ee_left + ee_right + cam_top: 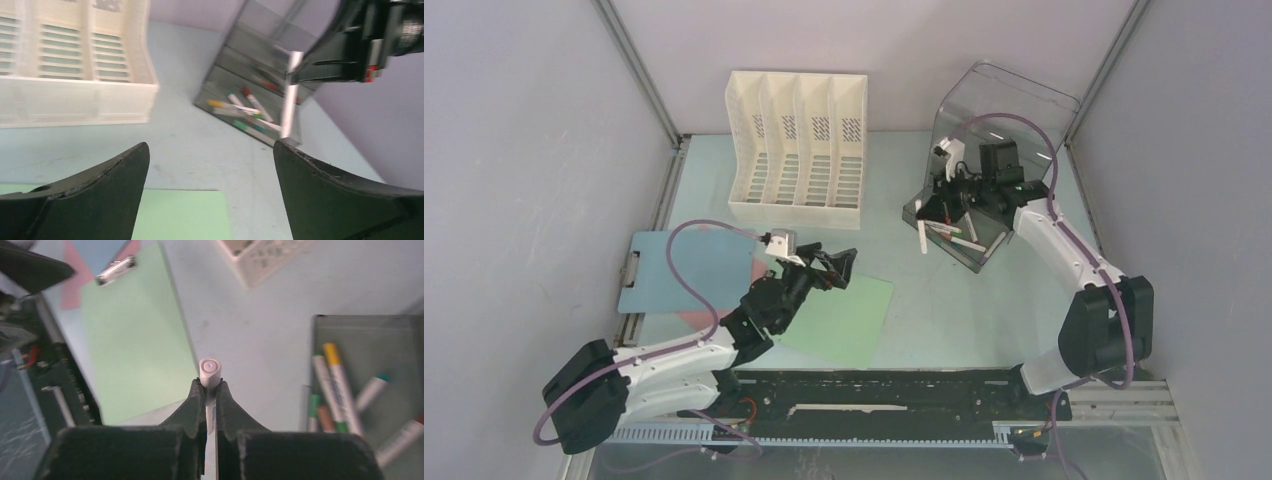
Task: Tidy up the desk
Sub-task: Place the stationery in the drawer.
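Note:
The desk is a pale mint-green tabletop. My right gripper is shut on a white marker that hangs down at the front left corner of a smoky clear bin. The right wrist view shows the jaws clamped on the marker, with several markers lying in the bin. My left gripper is open and empty above the far corner of a green sheet. In the left wrist view its jaws are wide apart over the sheet.
A white slotted file organizer stands at the back centre. A blue clipboard lies at the left on a pink sheet. Grey walls close in the left, back and right. A black rail runs along the near edge.

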`<state>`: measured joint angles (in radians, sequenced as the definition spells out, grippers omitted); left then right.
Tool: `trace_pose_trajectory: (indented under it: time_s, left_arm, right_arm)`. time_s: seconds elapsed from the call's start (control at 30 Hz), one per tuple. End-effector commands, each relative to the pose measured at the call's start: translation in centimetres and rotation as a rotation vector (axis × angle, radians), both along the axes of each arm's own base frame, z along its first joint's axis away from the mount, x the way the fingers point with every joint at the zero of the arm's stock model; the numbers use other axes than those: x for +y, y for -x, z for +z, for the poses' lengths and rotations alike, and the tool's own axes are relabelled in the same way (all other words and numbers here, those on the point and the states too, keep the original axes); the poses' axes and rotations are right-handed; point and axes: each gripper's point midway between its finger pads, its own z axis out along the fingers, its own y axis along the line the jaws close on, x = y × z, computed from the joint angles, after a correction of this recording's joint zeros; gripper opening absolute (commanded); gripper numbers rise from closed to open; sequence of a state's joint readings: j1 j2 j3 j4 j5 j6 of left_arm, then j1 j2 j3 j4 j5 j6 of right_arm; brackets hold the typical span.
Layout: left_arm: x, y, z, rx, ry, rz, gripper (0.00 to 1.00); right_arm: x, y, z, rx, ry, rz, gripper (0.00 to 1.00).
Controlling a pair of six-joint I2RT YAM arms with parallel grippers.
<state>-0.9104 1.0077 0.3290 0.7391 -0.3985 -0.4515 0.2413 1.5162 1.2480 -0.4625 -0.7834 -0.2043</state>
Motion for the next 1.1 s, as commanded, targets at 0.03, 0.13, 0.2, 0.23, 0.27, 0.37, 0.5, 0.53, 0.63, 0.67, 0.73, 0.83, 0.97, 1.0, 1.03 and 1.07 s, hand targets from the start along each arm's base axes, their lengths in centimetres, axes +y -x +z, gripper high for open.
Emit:
trace_pose_trajectory:
  time_s: [0.03, 0.13, 0.2, 0.23, 0.27, 0.37, 0.5, 0.53, 0.63, 0.67, 0.73, 0.83, 0.97, 1.0, 1.03, 1.07]
  left_arm:
    - [5.6, -1.4, -2.7, -0.01, -0.221, 0.252, 1.0]
    - [6.9, -1.7, -3.9, 0.019, -0.271, 0.316, 1.0]
    - [7.1, -1.8, -4.0, 0.022, -0.266, 0.325, 1.0]
    - [7.1, -1.8, -3.8, 0.018, -0.266, 0.326, 1.0]
    - [7.2, -1.9, -3.6, 0.014, -0.271, 0.331, 1.0]
    - [7.6, -2.0, -2.9, -0.006, -0.297, 0.353, 1.0]
    - [8.9, -2.3, -2.1, -0.029, -0.352, 0.412, 1.0]
    - [9.5, -2.3, -2.0, -0.029, -0.368, 0.443, 1.0]
    - [10.2, -2.5, -2.2, -0.021, -0.38, 0.481, 1.0]
    - [10.2, -2.6, -2.3, -0.018, -0.382, 0.482, 1.0]
    - [10.1, -2.9, -2.5, -0.008, -0.397, 0.49, 1.0]
    - [9.8, -3.3, -2.6, 0.008, -0.424, 0.498, 1.0]
    - [9.4, -3.7, -2.9, 0.021, -0.454, 0.499, 1.0]
    - [9.4, -3.7, -2.9, 0.022, -0.455, 0.499, 1.0]
    - [9.4, -3.6, -2.9, 0.022, -0.453, 0.498, 1.0]
    - [9.4, -3.6, -3.0, 0.021, -0.453, 0.495, 1.0]
  right_arm:
    - [-4.7, -3.2, 0.7, -0.209, 0.235, -0.181, 0.0]
    - [-6.6, -4.5, 0.4, -0.269, 0.327, -0.252, 0.0]
    - [-7.8, -5.4, 0.1, -0.311, 0.386, -0.292, 0.0]
    - [-8.4, -5.7, -0.1, -0.325, 0.415, -0.312, 0.0]
    - [-8.9, -6.1, -0.2, -0.335, 0.44, -0.329, 0.0]
    - [-10.2, -6.9, -0.8, -0.354, 0.505, -0.371, 0.0]
    - [-11.2, -7.7, -1.7, -0.367, 0.564, -0.404, 0.02]
    - [-11.4, -7.8, -1.9, -0.366, 0.575, -0.408, 0.02]
    - [-11.7, -8.1, -2.6, -0.357, 0.598, -0.413, 0.05]
    - [-11.7, -8.2, -2.8, -0.353, 0.602, -0.413, 0.06]
    - [-11.8, -8.3, -3.3, -0.343, 0.611, -0.413, 0.1]
    - [-12.1, -8.4, -4.0, -0.329, 0.631, -0.418, 0.22]
    - [-12.1, -8.4, -4.2, -0.322, 0.63, -0.414, 0.34]
    - [-12.0, -8.3, -4.2, -0.32, 0.624, -0.408, 0.36]
    - [-11.9, -8.2, -4.1, -0.32, 0.619, -0.406, 0.37]
    - [-11.8, -8.1, -4.1, -0.317, 0.614, -0.401, 0.38]
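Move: The right hand already pinches the white marker; the middle of the open drawer it is bound for lies roughly 5 cm ahead, 11 cm to its right and 13 cm below. Inside, the yellow-capped marker lies about 5 cm ahead and 6 cm right of this hand, the red-capped marker some 6 cm ahead and 16 cm right. From the empty left hand the drawer is about 16 cm ahead, 30 cm right and 13 cm lower. Keeping its pinch on the white marker, the right hand sweeps about 12 cm right and 8 cm forward while sinking 5 cm over the open drawer, its wrist swinging some 45 degrees so that the fingers turn clockwise from pointing left to pointing more forward and steeper down, and then opens them about a third of their range to let go of the marker. Meanwhile the empty left hand, still wide open, draws about 9 cm left away from the drawer, sinking some 4 cm early on and edging forward, while it rolls left side up and turns counter-clockwise. ##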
